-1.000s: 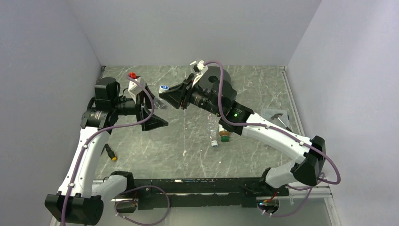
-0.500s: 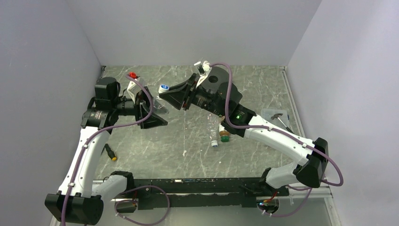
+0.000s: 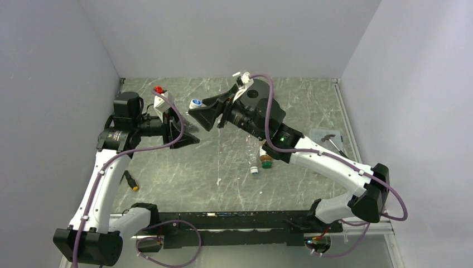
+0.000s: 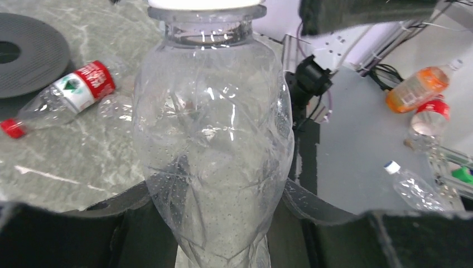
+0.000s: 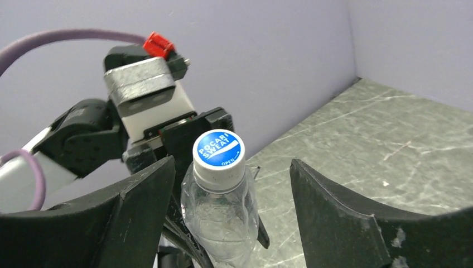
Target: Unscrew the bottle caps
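A plain clear bottle [image 4: 212, 139] stands upright off the table, with my left gripper [image 4: 217, 190] shut on its lower body. Both black fingers [image 4: 131, 201] press its sides. Its white cap with a blue top [image 5: 219, 149] sits on the neck. My right gripper [image 5: 231, 164] is open around that cap, with a gap on each side. From above, the cap [image 3: 195, 104] shows between the left gripper [image 3: 187, 131] and the right gripper [image 3: 202, 113]. A red-label bottle [image 4: 72, 92] lies on the table. Another clear bottle [image 3: 254, 159] and an amber one with a green cap [image 3: 266, 163] lie mid-table.
A black disc [image 4: 28, 53] lies at the back of the marble table [image 3: 184, 184]. A small yellow-and-black piece [image 3: 131, 181] lies near the left arm, and a clear packet with a tool [image 3: 328, 137] lies at the right. Purple walls close three sides. Several bottles [image 4: 415, 89] lie beyond the table.
My left gripper has closed on the clear bottle's body. My right gripper, shut on the cap before, has opened and now stands apart from it.
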You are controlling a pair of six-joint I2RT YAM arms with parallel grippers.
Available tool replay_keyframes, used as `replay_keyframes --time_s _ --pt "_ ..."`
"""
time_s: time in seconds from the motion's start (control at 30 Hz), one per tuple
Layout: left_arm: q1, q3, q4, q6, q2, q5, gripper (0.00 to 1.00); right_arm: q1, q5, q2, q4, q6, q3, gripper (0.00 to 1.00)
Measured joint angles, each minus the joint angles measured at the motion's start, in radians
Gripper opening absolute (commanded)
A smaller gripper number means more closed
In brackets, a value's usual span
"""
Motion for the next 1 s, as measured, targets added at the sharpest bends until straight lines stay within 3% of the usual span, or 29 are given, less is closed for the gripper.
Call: replay_keyframes --time_s 0.3,0.73,1.0 --pt "-0.004 -0.018 0.034 0.031 -0.010 -0.172 0.30 0.008 0.188 0.072 -0.116 0.046 0.175 0.71" --pt "-0.015 -0.031 0.048 0.069 -0.019 -0.245 0.31 0.009 0.217 0.173 -0.218 0.087 0.264 0.61" --pt "-0.018 -0.031 0.061 0.065 -0.018 -0.261 0.30 0.015 0.214 0.180 -0.239 0.106 0.281 0.29"
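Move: Just off the right hand's open fingers, the bottle cap stands about 3 cm to their left, 3 cm above and 1 cm ahead. The left gripper on its bottle is some 8 cm left of the right hand, 2 cm back and 8 cm lower. On the table 40 cm below lies a loose clear bottle, about 14 cm ahead and 5 cm right. From the left hand, the cap is roughly 10 cm up, 5 cm right and 3 cm ahead. Bringing its open fingers back around the cap, the right hand goes about 5 cm forward, rising nearly 3 cm and sinking again, drifting 2 cm left and turning some 10 degrees clockwise; late on, the fingers close on the cap's sides. The left keeps its grip and carries the bottle 4 cm forward and 2 cm down, turning about 12 degrees counter-clockwise. ##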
